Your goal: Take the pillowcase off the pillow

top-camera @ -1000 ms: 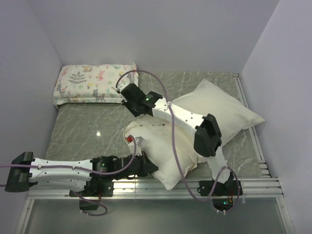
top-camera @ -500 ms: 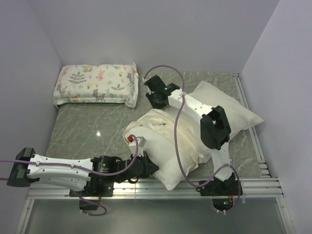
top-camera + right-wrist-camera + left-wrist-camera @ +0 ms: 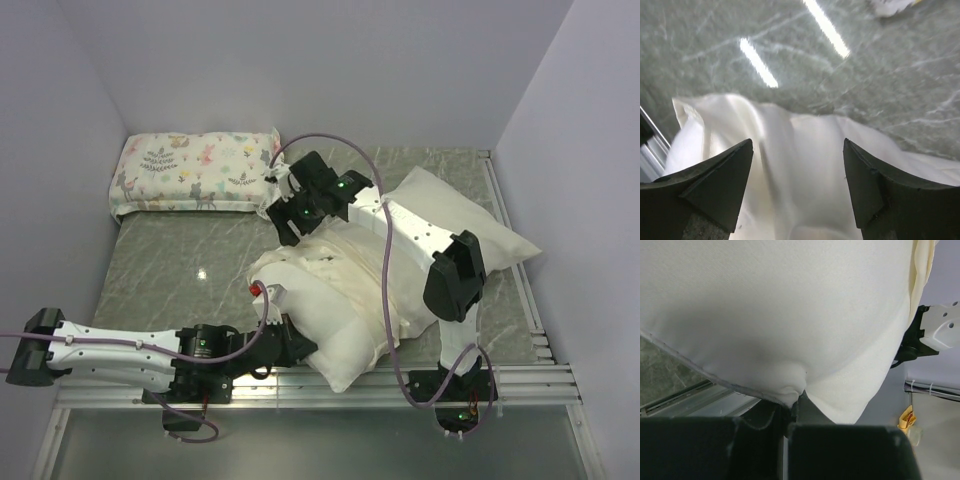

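Note:
The white pillow (image 3: 470, 225) lies diagonally from the back right toward the near edge. The cream pillowcase (image 3: 330, 285) is bunched and wrinkled over its middle and left part. My left gripper (image 3: 300, 345) is low at the near edge. In the left wrist view it is shut on a white seamed corner of the pillow (image 3: 790, 340), with cream pillowcase (image 3: 922, 270) at the upper right. My right gripper (image 3: 290, 215) hangs over the pillowcase's far left edge. In the right wrist view it (image 3: 796, 145) is wide open and empty above the shiny cream fabric (image 3: 810, 165).
A small floral animal-print pillow (image 3: 195, 170) lies at the back left against the wall. Metal rails (image 3: 510, 380) run along the near edge and right side. Purple-grey walls close in left, back and right. The marble tabletop (image 3: 180, 260) shows at the left.
My right gripper swung right from near the floral pillow, then came back left and down over the pillowcase's far edge. The left arm drew slightly back and left, still holding the corner.

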{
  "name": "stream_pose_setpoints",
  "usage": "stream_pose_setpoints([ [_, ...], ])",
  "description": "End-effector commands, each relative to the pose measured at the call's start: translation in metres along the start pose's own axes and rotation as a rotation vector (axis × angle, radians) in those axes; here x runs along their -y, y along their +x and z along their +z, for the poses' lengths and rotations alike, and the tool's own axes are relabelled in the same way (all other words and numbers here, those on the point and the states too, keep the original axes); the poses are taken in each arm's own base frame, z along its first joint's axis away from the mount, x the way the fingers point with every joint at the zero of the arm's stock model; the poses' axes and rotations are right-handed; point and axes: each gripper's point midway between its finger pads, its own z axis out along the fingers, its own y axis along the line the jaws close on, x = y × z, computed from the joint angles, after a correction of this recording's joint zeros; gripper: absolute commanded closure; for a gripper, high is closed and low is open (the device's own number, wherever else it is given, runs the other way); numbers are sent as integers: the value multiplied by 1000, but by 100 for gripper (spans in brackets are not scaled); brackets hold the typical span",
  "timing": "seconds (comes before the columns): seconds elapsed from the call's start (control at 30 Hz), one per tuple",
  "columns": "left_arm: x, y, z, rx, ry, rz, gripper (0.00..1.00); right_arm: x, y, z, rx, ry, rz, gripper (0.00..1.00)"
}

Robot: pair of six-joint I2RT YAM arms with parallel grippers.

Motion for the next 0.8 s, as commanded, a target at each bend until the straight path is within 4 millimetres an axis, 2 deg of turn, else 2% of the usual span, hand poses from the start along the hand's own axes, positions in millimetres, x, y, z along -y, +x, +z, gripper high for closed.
stream_pose_setpoints([
  [0.0, 17, -6, -7, 18, 71, -53, 99, -11, 12, -24, -29, 0, -60, 20],
  [0.13, 16, -6, -7, 16, 66, -42, 99, -8, 25, -20, -88, 48, -62, 24],
  [0.17, 17, -6, -7, 17, 65, -38, 100, -7, 31, -20, -118, 56, -61, 39],
  [0.23, 18, -7, -7, 17, 58, -30, 99, -1, 35, -13, -153, 85, -57, 59],
  [0.27, 20, -8, -6, 18, 55, -25, 100, 1, 39, -11, -172, 100, -54, 78],
  [0.33, 22, -8, -6, 17, 48, -14, 100, 11, 41, -3, -188, 154, -31, 92],
  [0.37, 27, -10, -6, 28, 47, -10, 99, 26, 40, -3, -193, 232, -21, 100],
  [0.43, 34, -10, -8, 30, 32, 12, 100, 44, 41, 3, -202, 316, 28, 100],
  [0.47, 36, -12, -8, 45, 24, 22, 100, 66, 41, -1, -205, 407, 58, 100],
  [0.53, 43, -9, -9, 45, -1, 53, 100, 90, 39, 3, -193, 488, 145, 100],
  [0.57, 45, -10, -9, 60, -15, 68, 100, 110, 40, -2, -184, 559, 178, 100],
  [0.7, 60, -1, -13, 62, -39, 125, 99, 154, 48, -5, -148, 713, 291, 100],
  [0.77, 66, 1, -13, 65, -56, 146, 100, 169, 47, -4, -110, 743, 329, 100],
])
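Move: The loose fold at the pillowcase's open edge lies just under the right hand's open fingers, about 2 cm back, 2 cm to its right and 4 cm below; from the left hand, it is roughly 25 cm ahead, 2 cm left and about level. The middle of the bare pillow part is some 19 cm back, 8 cm right and 7 cm below the right hand, and the patterned pillow's middle roughly 15 cm ahead, 24 cm left and 12 cm below. The right hand dips back, down and a little right, about 3 cm each way, shuts its wide-open fingers on the pillowcase fold and, keeping it pinched, sweeps forward and to the right, some 8 cm forward and 7 cm right, still sinking about 4 cm, while its wrist swings roughly 25 degrees clockwise and its left side tips down. The left hand keeps its pinch on the bare pillow's near corner, stays nearly still until the fold is caught, then rises and shifts right by some 2 cm each, tilting about 10 degrees. ##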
